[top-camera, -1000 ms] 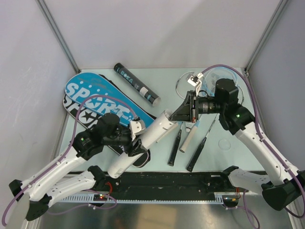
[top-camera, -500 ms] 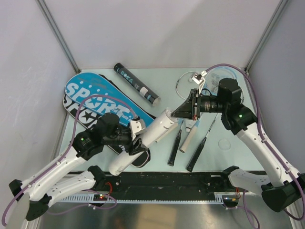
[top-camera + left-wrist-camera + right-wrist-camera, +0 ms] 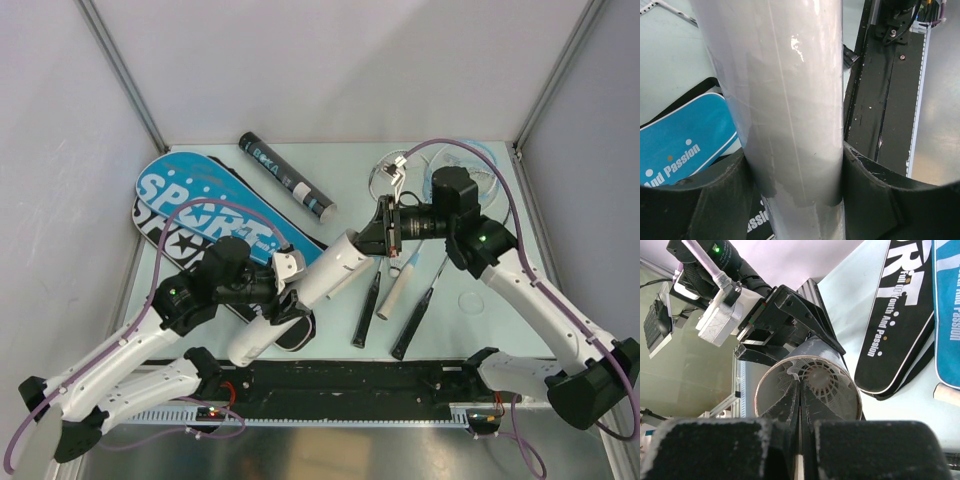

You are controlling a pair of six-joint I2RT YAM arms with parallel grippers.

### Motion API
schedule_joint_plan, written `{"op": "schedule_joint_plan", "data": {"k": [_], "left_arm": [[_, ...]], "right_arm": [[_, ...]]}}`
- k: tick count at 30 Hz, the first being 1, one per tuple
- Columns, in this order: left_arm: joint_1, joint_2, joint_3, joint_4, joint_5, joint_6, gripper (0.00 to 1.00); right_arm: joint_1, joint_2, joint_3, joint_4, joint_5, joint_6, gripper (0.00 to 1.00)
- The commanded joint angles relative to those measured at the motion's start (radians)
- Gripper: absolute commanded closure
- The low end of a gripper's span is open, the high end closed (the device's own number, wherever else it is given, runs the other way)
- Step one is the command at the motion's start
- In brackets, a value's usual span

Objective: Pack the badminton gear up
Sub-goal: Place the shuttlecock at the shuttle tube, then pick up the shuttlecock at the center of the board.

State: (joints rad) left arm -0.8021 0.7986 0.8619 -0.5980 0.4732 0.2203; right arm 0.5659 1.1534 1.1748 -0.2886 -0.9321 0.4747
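My left gripper [image 3: 285,290] is shut round the middle of a white tube [image 3: 320,285], which it holds tilted above the table; in the left wrist view the tube [image 3: 785,100] fills the gap between both fingers [image 3: 705,200]. My right gripper [image 3: 372,238] sits at the tube's open mouth [image 3: 807,390]. Its fingers are pinched on the skirt of a white shuttlecock [image 3: 825,380] that lies inside the mouth. A black tube [image 3: 285,177] lies at the back. The blue bag [image 3: 205,205] rests on the black bag [image 3: 160,225] at the left.
Four racket handles [image 3: 368,310] [image 3: 395,290] [image 3: 415,320] lie side by side under my right arm, with the racket heads [image 3: 480,160] towards the back right corner. A black rail [image 3: 380,385] runs along the near edge. Grey walls close in both sides.
My right gripper has shifted only slightly at the white tube's mouth. The left arm and the tube have stayed still.
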Motion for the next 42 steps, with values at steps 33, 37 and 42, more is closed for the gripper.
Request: {"op": "schedule_joint_plan", "data": {"k": [33, 37, 42], "left_arm": [[-0.004, -0.056, -0.010, 0.080, 0.013, -0.038, 0.53], [-0.004, -0.055, -0.007, 0.082, 0.025, -0.044, 0.53], [-0.003, -0.059, -0.008, 0.085, 0.040, -0.050, 0.53]], "right_arm": [[-0.395, 0.093, -0.014, -0.300, 0.293, -0.277, 0.49], [-0.395, 0.247, 0.004, -0.305, 0.327, -0.359, 0.46], [-0.406, 0.475, 0.095, -0.356, 0.350, -0.450, 0.43]]}}
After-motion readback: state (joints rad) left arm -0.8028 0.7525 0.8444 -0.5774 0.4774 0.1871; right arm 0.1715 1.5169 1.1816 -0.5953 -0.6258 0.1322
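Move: The loose shuttlecock lies on the table about 14 cm ahead of the right gripper, 14 cm to its right and roughly 28 cm below. The white tube's mouth is right at its fingertips, some 2 cm to the left. The blue racket's tan handle lies about 12 cm back of the shuttlecock, the black handle 17 cm back and 9 cm left of it. From the left gripper the shuttlecock is about 25 cm ahead, 33 cm right and 16 cm below. Open the right gripper's shut fingers to about half while drawing it off the white tube's mouth to the right and slightly up, then swing it forward and plunge some 20 cm down towards the loose shuttlecock, still moving right. Turn the wrist clockwise and tip the fingers down, each about 30 degrees. Keep the left gripper's hold on the tube, nearly still. ##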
